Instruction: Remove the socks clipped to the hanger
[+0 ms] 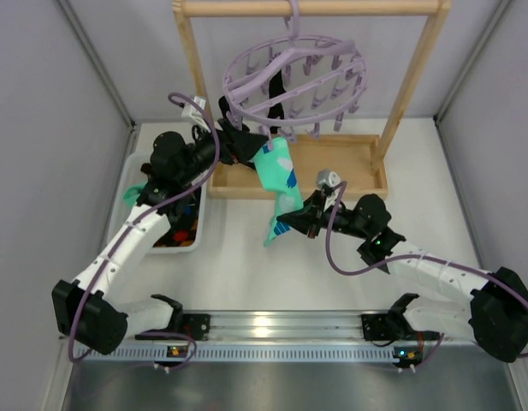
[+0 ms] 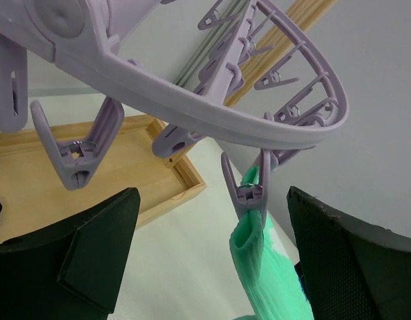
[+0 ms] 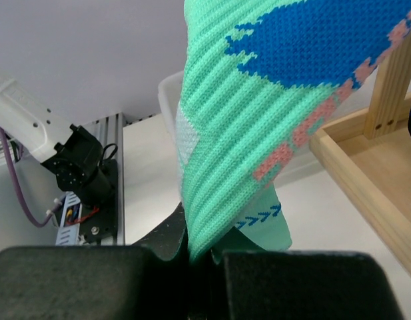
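The lilac hanger [image 1: 293,81] hangs by its hook from the wooden frame's top bar. A mint-green sock [image 1: 278,184] with blue marks hangs from one clip at the ring's near side, and a black sock [image 1: 276,92] dangles inside the ring. My left gripper [image 1: 246,144] is open just below the ring. In the left wrist view its fingers [image 2: 92,253] stand wide on either side of the clip peg [image 2: 248,193] that pinches the green sock's cuff [image 2: 265,267]. My right gripper [image 3: 205,257] is shut on the sock's lower end [image 3: 258,100], beside the wooden tray.
The light wooden frame [image 1: 193,77] stands on a wooden tray base [image 1: 353,175] at the back. A white bin [image 1: 137,167] on the left holds red-orange socks [image 1: 182,233] and a green one [image 1: 133,195]. The metal rail [image 1: 281,325] runs along the near edge.
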### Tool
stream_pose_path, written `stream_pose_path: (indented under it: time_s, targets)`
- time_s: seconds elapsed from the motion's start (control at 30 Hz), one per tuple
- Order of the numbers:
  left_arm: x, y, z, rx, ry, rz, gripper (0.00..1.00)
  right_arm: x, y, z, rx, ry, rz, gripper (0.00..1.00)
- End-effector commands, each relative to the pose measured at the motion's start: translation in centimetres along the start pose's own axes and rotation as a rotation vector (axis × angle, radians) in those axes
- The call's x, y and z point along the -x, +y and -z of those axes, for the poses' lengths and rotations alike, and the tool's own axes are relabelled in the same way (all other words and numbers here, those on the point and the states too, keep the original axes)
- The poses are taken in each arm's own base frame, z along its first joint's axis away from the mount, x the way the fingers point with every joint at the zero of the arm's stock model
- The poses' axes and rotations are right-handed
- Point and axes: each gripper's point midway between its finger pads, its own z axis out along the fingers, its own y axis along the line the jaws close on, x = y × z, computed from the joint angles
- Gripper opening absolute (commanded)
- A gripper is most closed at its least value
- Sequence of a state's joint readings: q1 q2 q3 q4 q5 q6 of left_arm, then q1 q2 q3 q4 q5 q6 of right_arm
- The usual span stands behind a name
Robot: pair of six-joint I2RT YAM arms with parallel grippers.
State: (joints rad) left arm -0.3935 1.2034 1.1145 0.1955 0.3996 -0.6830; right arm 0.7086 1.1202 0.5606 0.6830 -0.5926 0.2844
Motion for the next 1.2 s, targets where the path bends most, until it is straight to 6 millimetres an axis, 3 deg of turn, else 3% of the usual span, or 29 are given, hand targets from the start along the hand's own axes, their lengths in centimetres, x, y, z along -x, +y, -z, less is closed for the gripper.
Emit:
stream_pose_path:
  time_s: [0.0,0.2,0.6,0.73,0.77,0.97,1.0,1.03,1.07,1.17]
  targets:
    - [4.1,-3.3,-0.7,-0.109,-0.124,-0.049,0.95,1.4,1.0,0.3,0.052,-0.046,0.018,0.0]
    - [3.3,-3.9,-2.1,-0.15,-0.096,-0.031,0.83,0.9,0.8,0.2,0.048,-0.051,-0.003,0.0]
    - [1.4,-5.1,-4.1,-0.185,-0.061,-0.034,0.81,1.7,1.5,0.2,0.077,-0.08,-0.009,0.0]
    - [1.1,-4.8,-4.9,-0.184,-0.056,-0.043,0.76,1.7,1.8,0.3,0.095,-0.082,-0.017,0.0]
    - [1.1,-4.7,-5.1,-0.182,-0.06,-0.052,0.66,1.7,1.9,0.4,0.097,-0.084,-0.017,0.0]
    - [1.5,-4.7,-5.0,-0.172,-0.079,-0.072,0.33,1.1,1.8,0.5,0.095,-0.078,-0.024,0.0]
    - [1.7,-4.7,-4.9,-0.171,-0.084,-0.075,0.21,0.9,1.8,0.5,0.092,-0.075,-0.029,0.0]
    - [1.7,-4.7,-4.9,-0.171,-0.084,-0.083,0.16,0.9,1.8,0.5,0.095,-0.081,-0.026,0.0]
    - [1.7,-4.7,-4.8,-0.172,-0.086,-0.085,0.01,0.7,1.9,0.6,0.096,-0.08,-0.035,0.0]
    - [1.7,-4.5,-4.8,-0.162,-0.09,-0.094,0.0,0.5,1.9,0.8,0.096,-0.087,-0.04,0.0]
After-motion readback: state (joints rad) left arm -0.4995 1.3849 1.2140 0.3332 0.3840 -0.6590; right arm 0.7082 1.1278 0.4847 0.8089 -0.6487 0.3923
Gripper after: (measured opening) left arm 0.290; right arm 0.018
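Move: Just below the hanger's rim, the clip holding the green sock stands about 6 cm to the left hand's right and 2 cm ahead, roughly level. An empty clip hangs some 4 cm left of the hand, 2 cm ahead and slightly higher; a black sock hangs some 12 cm ahead, 5 cm right and a little lower. From the right hand, the green sock's clip lies about 14 cm ahead, 4 cm left and 13 cm up. Reaching right by about 5 to 6 cm, with a little forward travel, the open left hand swings a touch clockwise and brings its fingers around the green sock's clip; late on they close from wide open to about a quarter and pinch the clip. The right hand keeps its grip on the lower green sock and eases back about 2 cm and slightly down. ##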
